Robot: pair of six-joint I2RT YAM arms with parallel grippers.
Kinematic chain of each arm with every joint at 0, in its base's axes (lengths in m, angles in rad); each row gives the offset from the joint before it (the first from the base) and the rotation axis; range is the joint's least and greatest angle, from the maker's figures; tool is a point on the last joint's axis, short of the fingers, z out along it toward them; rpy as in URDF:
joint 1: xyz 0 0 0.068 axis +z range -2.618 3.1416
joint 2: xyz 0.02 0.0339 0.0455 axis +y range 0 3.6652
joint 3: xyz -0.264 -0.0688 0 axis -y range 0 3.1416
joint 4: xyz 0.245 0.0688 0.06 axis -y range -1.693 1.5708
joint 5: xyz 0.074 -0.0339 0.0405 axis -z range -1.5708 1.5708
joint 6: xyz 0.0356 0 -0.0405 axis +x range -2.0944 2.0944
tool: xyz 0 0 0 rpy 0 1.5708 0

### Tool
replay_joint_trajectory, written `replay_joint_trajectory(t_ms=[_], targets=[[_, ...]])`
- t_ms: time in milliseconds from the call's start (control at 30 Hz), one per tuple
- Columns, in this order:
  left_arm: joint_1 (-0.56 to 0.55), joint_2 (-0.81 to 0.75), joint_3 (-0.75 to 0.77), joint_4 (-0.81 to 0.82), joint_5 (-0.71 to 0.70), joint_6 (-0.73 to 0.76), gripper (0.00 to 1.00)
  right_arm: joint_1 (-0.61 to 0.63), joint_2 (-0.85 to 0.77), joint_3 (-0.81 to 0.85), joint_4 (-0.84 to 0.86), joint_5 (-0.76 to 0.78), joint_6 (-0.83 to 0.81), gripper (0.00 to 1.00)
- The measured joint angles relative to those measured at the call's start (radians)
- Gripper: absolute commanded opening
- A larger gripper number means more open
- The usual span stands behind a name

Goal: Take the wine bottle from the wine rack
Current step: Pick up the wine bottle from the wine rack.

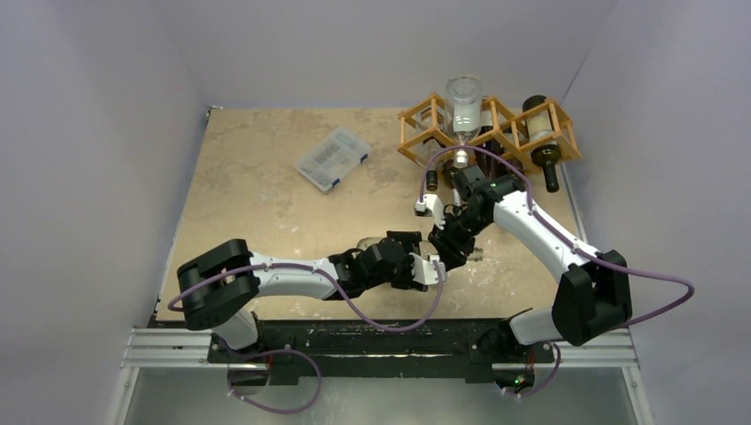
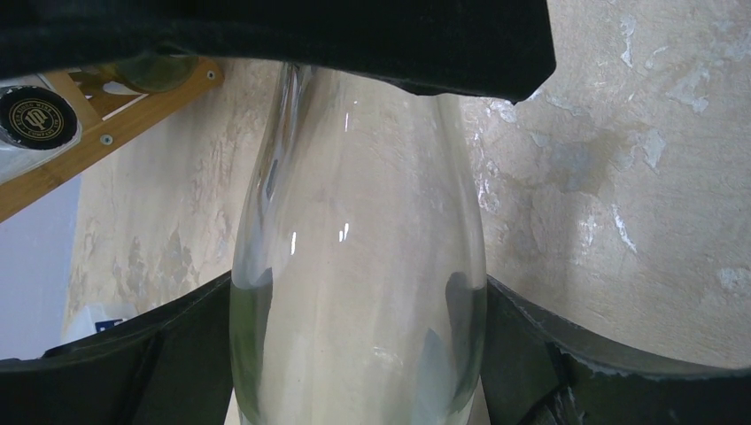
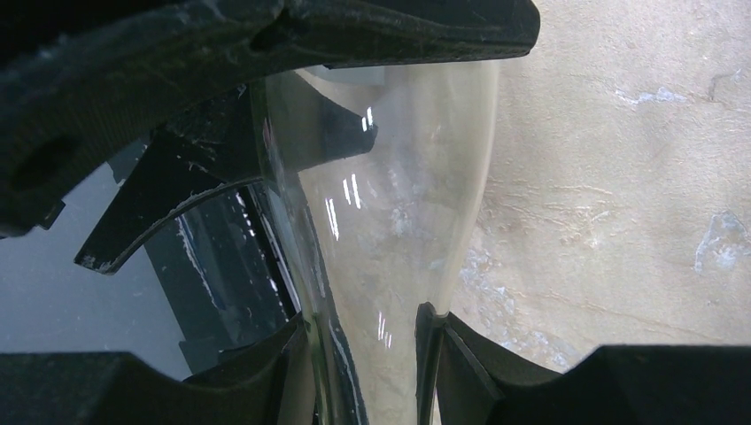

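Note:
A clear glass wine bottle (image 2: 354,266) lies low over the table in the middle, off the wine rack (image 1: 487,128), held between both arms. My left gripper (image 2: 359,292) has its fingers pressed against both sides of the bottle's wide body. My right gripper (image 3: 363,323) is shut on the narrow neck end of the wine bottle (image 3: 398,195). From above, the left gripper (image 1: 436,266) and right gripper (image 1: 450,241) meet at the table's centre and hide most of the wine bottle (image 1: 367,241). The wooden lattice rack stands at the far right.
The rack still carries a clear bottle (image 1: 463,106) and a dark bottle (image 1: 540,133), with necks pointing toward the arms. A clear plastic compartment box (image 1: 332,158) lies at the far middle. A corner of the rack (image 2: 115,115) and a bottle cap (image 2: 35,115) show at the left wrist view's upper left.

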Motion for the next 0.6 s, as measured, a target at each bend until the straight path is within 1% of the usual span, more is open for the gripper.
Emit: replay_joint_trajectory(t_ms=[67, 100, 233, 333, 433, 533, 600], targets=[[0.0, 0.001, 0.0, -0.001, -0.002, -0.003, 0.05, 0.0, 0.001, 0.0, 0.001, 0.0, 0.0, 0.23], [0.0, 0.001, 0.0, -0.002, -0.003, -0.004, 0.0, 0.0, 0.002, 0.0, 0.001, 0.0, 0.0, 0.27], [-0.005, 0.001, 0.0, -0.003, -0.008, -0.021, 0.0, 0.0, 0.002, 0.0, -0.002, 0.001, 0.0, 0.48], [-0.005, 0.001, 0.0, -0.002, -0.008, -0.032, 0.0, 0.0, 0.002, 0.0, -0.005, 0.001, 0.002, 0.6], [-0.004, 0.001, -0.006, -0.012, -0.009, -0.084, 0.0, -0.002, -0.001, 0.005, 0.012, -0.048, 0.005, 0.72], [0.0, 0.001, -0.006, -0.013, -0.014, -0.119, 0.0, 0.0, -0.002, 0.008, 0.022, -0.074, 0.006, 0.8], [0.005, 0.001, -0.01, -0.006, -0.014, -0.137, 0.0, 0.0, -0.003, 0.008, 0.026, -0.084, 0.005, 0.83]])
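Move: My left hand already grips the bottle's body: the wine bottle's middle is about 3 cm to its right, at roughly the same reach and height. The same middle is some 7 cm to the left of my right hand, 2 cm farther out and 1 cm below; that hand still pinches the neck end. From the right hand, the wine rack is about 28 cm ahead and 10 cm right; from the left hand, the plastic box sits 22 cm ahead, 18 cm left and 9 cm below. I hand the bottle over. My left hand keeps its grip on the body and stays nearly in place, sinking about 1 cm as it turns slightly. After a short hold, my right hand opens its fingers to loosen its pinch near the neck, while it shifts roughly 1.5 cm left towards my left hand and 1 cm up. ##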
